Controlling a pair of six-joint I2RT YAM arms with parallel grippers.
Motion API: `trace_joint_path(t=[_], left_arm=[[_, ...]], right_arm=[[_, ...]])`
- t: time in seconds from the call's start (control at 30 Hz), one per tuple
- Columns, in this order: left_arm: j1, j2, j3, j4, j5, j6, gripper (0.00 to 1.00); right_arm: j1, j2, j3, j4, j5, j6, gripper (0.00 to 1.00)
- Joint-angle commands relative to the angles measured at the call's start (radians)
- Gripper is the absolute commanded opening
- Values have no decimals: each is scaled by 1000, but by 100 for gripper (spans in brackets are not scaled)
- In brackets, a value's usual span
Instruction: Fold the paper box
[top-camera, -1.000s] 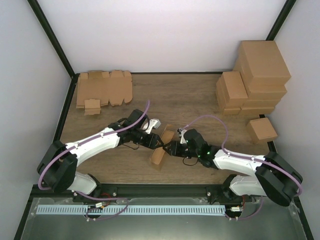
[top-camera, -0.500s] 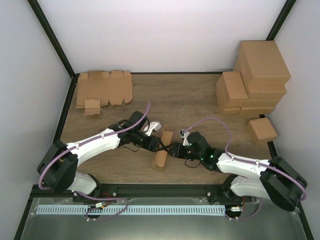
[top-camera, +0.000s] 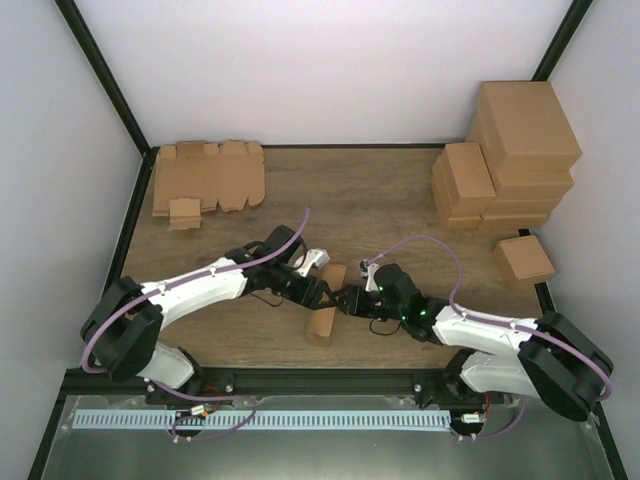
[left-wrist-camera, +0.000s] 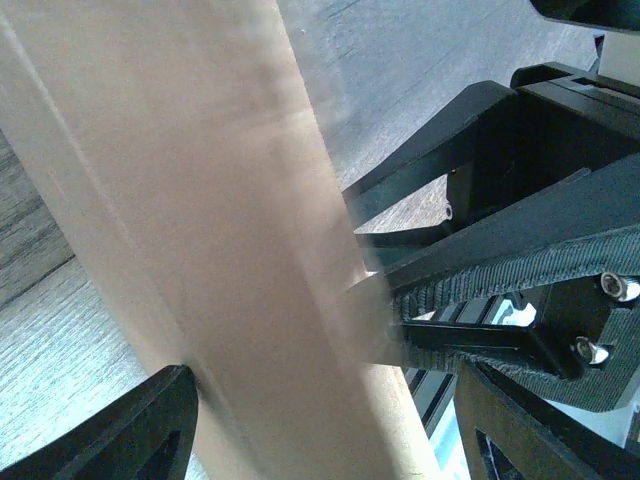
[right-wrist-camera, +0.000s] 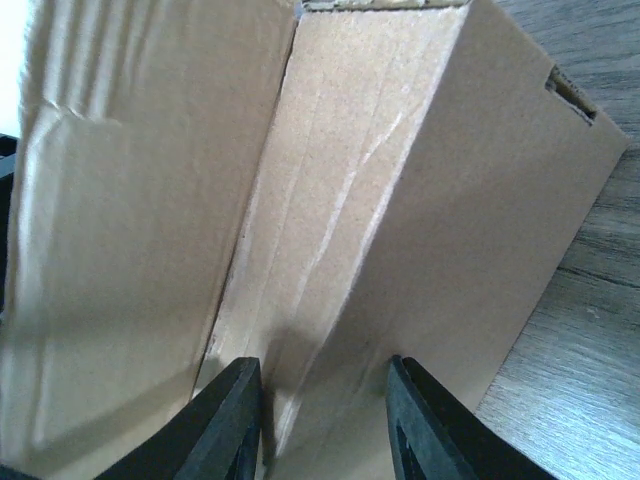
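Observation:
The paper box (top-camera: 326, 303), a partly folded piece of plain brown cardboard, stands on the wooden table between both arms. My left gripper (top-camera: 314, 291) meets it from the left. In the left wrist view its jaws (left-wrist-camera: 320, 378) stand open astride a blurred cardboard panel (left-wrist-camera: 230, 250), with a gap on the right side. My right gripper (top-camera: 346, 300) comes in from the right. In the right wrist view it (right-wrist-camera: 322, 365) is shut on a creased fold of the box (right-wrist-camera: 330, 200). The left wrist view shows the right gripper's fingers (left-wrist-camera: 480, 285) pinching a cardboard edge.
Flat die-cut cardboard blanks (top-camera: 207, 177) lie at the back left. A stack of folded brown boxes (top-camera: 505, 155) stands at the back right, with one small box (top-camera: 523, 260) in front of it. A black frame rail (top-camera: 320, 381) runs along the near edge.
My left gripper's jaws have spread apart around the box and the arm has edged right. My right gripper has stayed almost still and closed a little. The box has shifted slightly nearer.

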Motion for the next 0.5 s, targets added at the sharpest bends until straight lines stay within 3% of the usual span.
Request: trace_joint_path(t=[0.0, 0.13, 0.33, 0.47], left_arm=[[-23, 34, 45, -13, 23, 13, 76], [-33, 47, 100, -95, -48, 51, 91], [-36, -5, 135, -110, -70, 22, 100], [-36, -69, 140, -120, -97, 2, 100]], right_arm=[[7, -5, 13, 10, -2, 3, 35], [7, -36, 15, -20, 11, 3, 35], [7, -51, 12, -44, 21, -2, 36], [7, -85, 7, -70, 38, -1, 39]])
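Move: The paper box's raised flap lies just right of the left hand, its middle some 2 cm right, 1 cm back and about 3 cm lower. The box body is about 3 cm right of that hand, 1 cm back and 5 cm down, with the right gripper's fingertips some 5 cm to the right and level fore and aft. From the right hand, the body's middle is roughly 3 cm left, level fore and aft, and 4 cm below. The left hand, already at the flap with its fingers well apart, spreads them to fully open while easing barely 1 cm to the right and a touch forward, then turns upward and climbs about 2 cm, backing off the pressed-over flap with next to no wrist turn. The right hand stays at the box's right upper edge with its fingers part-closed, creeping up only about half a centimetre. ##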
